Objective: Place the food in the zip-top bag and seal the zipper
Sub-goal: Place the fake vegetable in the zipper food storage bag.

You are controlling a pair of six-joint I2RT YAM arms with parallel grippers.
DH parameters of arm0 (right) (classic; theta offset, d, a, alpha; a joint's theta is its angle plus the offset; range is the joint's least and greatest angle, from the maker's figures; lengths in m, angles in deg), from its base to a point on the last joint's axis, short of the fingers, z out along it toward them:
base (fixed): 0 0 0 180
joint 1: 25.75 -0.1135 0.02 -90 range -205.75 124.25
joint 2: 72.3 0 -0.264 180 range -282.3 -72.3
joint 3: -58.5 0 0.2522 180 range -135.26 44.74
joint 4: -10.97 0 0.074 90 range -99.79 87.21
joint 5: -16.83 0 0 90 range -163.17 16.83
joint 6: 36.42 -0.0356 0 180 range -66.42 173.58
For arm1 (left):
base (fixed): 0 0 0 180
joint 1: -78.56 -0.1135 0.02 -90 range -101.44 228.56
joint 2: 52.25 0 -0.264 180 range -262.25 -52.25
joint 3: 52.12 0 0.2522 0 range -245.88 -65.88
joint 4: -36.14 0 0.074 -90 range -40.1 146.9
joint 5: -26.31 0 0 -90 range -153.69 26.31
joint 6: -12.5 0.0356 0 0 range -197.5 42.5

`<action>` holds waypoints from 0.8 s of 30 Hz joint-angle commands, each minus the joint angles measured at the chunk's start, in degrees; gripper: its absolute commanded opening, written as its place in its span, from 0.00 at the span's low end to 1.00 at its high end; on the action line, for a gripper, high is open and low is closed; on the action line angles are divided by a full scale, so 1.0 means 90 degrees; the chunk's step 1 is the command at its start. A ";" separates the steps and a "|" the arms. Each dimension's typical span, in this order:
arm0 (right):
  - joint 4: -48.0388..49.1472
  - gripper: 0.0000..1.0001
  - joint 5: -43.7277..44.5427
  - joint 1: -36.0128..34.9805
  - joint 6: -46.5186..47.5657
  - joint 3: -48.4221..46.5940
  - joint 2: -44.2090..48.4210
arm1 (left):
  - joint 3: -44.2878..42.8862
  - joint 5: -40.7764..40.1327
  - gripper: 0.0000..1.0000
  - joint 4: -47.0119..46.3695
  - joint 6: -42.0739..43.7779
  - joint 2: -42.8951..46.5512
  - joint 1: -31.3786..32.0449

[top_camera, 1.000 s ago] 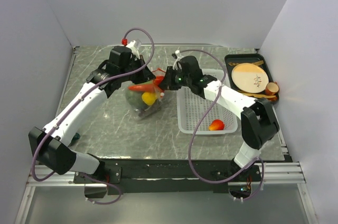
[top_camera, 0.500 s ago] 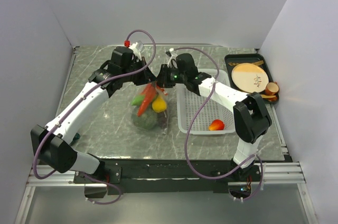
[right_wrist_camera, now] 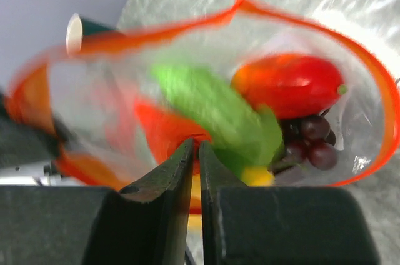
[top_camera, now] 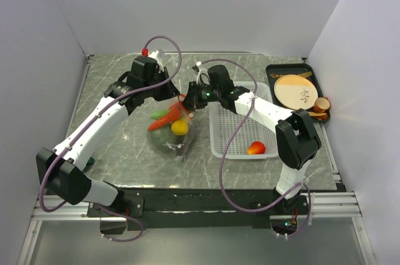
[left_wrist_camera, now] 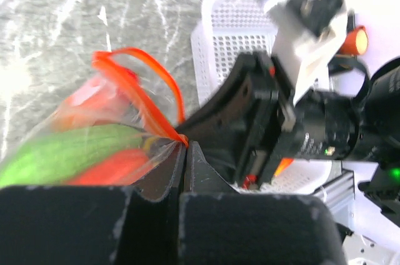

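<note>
The clear zip-top bag hangs over the table middle, held at its mouth by my left gripper. Inside are a carrot, a yellow piece, a green piece, a red piece and purple grapes. My left gripper is shut on the orange-red zipper at one end of the mouth. My right gripper is shut and reaches into the open mouth; in the right wrist view the zipper loops open. One orange-red tomato lies in the white basket.
A dark tray at the back right holds a tan wooden disc and a small brown cup. Walls close the table on the left, back and right. A small dark green object lies by the left arm's base.
The bag now hangs more to the left, its contents settled lower. Both grippers moved slightly left, the left one still holding the zipper.
</note>
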 commanded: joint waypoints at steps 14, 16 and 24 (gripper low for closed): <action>-0.0820 0.45 0.0470 -0.0090 0.0475 -0.0036 0.0550 | -0.0016 0.0159 0.01 -0.0659 0.0005 0.0505 -0.0170; -0.0831 0.52 0.1124 -0.0071 0.0495 0.0041 0.0716 | 0.0052 0.0198 0.01 -0.0678 0.0054 0.0544 -0.0170; -0.0772 0.58 0.2044 0.0388 0.0339 0.0422 0.1449 | 0.0374 0.0286 0.01 -0.0824 0.0230 0.0759 -0.0170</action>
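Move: The zip-top bag that the orange carrot goes into hangs with its body about 9 cm back from the right hand, 6 to the left and some 11 below. Inside it the yellow pepper is about 8 cm back and 2 left of that hand, the green vegetable 4 back and 9 left, both some 8 lower. The white basket stands 22 cm right and 6 back, about 14 below. From the left hand, the bag's body is roughly 12 cm back, 4 left and 18 below. The carrot's leafy end, already between the right fingers at the bag's mouth, is taken back about 3 cm as the hand swings slightly counter-clockwise; then the fingers open wide, and the hand comes forward again and draws some 5 cm right, out of the mouth, rising at the last. The left hand keeps its pinch on the zipper rim and barely shifts. ##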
